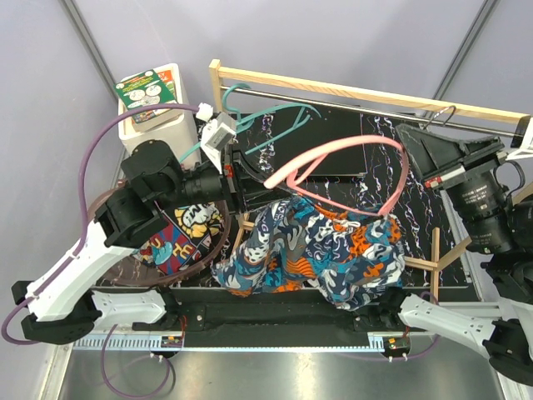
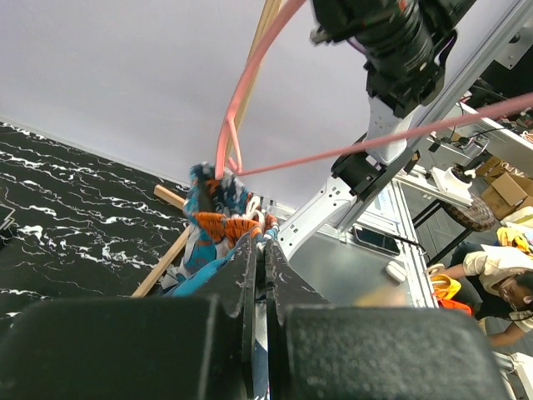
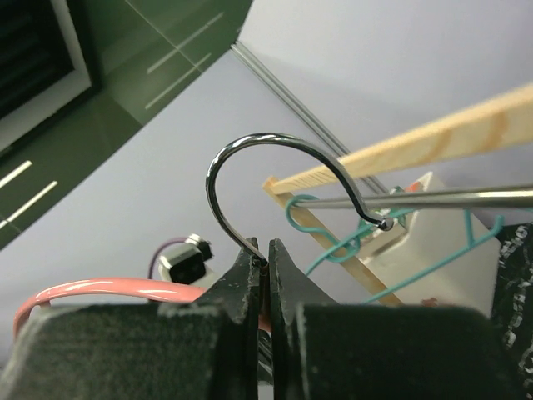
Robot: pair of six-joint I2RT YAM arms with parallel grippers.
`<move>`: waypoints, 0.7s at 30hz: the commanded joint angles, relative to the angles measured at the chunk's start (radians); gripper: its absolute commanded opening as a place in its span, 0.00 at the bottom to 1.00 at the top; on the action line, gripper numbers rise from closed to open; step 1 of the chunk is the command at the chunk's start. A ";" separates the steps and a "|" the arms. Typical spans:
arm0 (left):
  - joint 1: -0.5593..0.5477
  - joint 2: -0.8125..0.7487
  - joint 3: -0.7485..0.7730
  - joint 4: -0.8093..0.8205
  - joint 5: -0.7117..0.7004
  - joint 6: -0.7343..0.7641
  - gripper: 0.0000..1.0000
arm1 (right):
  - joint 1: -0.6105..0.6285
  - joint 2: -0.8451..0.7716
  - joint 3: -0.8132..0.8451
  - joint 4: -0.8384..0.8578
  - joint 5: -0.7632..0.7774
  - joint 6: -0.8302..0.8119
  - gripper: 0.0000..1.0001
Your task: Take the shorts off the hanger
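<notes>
The teal, orange and white shorts [image 1: 333,250] hang in the air above the front of the black mat, and their top edge meets the lower bar of a pink hanger [image 1: 350,142]. My left gripper [image 1: 265,190] is shut on a fold of these shorts [image 2: 212,217], with blue cloth pinched between its fingertips [image 2: 250,258]. Over at the right, my right gripper [image 1: 416,146] is shut on the neck of the hanger's chrome hook [image 3: 250,146]. The hook's tip sits by a metal rod [image 3: 450,198]. A comic-print pair of shorts [image 1: 179,237] lies under the left arm.
A wooden rack [image 1: 333,83] spans the back, with a teal hanger [image 1: 275,133] hooked on it. A white box [image 1: 158,112] stands at the back left. Purple cables loop round the left arm. A person [image 2: 500,292] sits beyond the table.
</notes>
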 commanded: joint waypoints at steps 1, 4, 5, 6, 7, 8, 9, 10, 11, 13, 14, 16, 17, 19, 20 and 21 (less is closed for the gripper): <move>0.000 0.029 0.017 0.055 0.018 -0.009 0.00 | -0.003 0.088 0.107 0.096 -0.069 0.051 0.00; 0.000 0.028 0.022 0.061 0.012 -0.006 0.00 | -0.003 0.094 0.121 0.086 -0.074 0.040 0.00; 0.000 0.025 0.022 0.060 0.013 -0.002 0.00 | -0.003 0.091 0.118 0.082 -0.066 0.037 0.00; 0.000 0.020 0.023 0.054 0.024 0.001 0.00 | -0.003 0.085 0.107 0.079 -0.056 0.032 0.00; 0.003 0.013 0.031 0.043 0.030 0.004 0.00 | -0.003 0.071 0.099 0.076 -0.034 0.029 0.00; 0.007 0.008 0.037 0.029 0.035 0.014 0.00 | -0.003 0.063 0.095 0.074 -0.025 0.025 0.00; 0.010 0.002 0.048 -0.009 0.035 0.021 0.00 | -0.003 0.059 0.086 0.071 -0.014 0.017 0.00; 0.013 -0.010 0.064 -0.035 0.026 0.030 0.00 | -0.001 0.048 0.083 0.065 0.006 0.011 0.00; 0.014 -0.020 0.077 -0.064 0.017 0.050 0.00 | -0.002 0.045 0.081 0.062 0.013 0.003 0.00; 0.022 -0.044 0.116 -0.158 -0.031 0.073 0.00 | -0.003 0.037 0.076 0.053 0.032 -0.004 0.00; 0.023 -0.053 0.130 -0.187 -0.048 0.099 0.00 | -0.004 0.036 0.075 0.050 0.036 -0.004 0.00; 0.030 -0.073 0.167 -0.280 -0.111 0.130 0.00 | -0.003 0.034 0.070 0.040 0.046 -0.004 0.00; 0.031 -0.078 0.210 -0.312 -0.135 0.165 0.00 | -0.004 0.034 0.070 0.037 0.047 -0.003 0.00; 0.031 -0.092 0.258 -0.398 -0.206 0.204 0.00 | -0.003 0.040 0.069 0.028 0.046 -0.001 0.00; 0.033 -0.098 0.299 -0.444 -0.230 0.236 0.00 | -0.003 0.040 0.069 0.027 0.044 0.000 0.00; 0.033 -0.110 0.317 -0.463 -0.290 0.251 0.00 | -0.003 0.043 0.069 0.023 0.047 0.000 0.00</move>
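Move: The patterned shorts hang from the left fingers by one end of the waistband. The basket with the first pair lies about 27 cm left of the left hand, 7 cm ahead and 45 cm below. The pink hanger's middle is roughly 8 cm to its right, 2 ahead and 5 above; the teal hanger about 10 ahead, 3 left, slightly lower. From the right hand, the shorts' middle lies some 9 cm back, 9 left and 22 below. The shorts, still pinched in the left hand's shut fingers, are first let down and to the right by just over 1 cm, then drawn left at quickening pace, about 7 cm from that turning point, away from the pink hanger and towards the basket side, rising a little at the end as the wrist swings some 10 degrees counter-clockwise. The right hand keeps its grip at the hanger's hook, lifting it about 2.5 cm and easing left, then back right. ##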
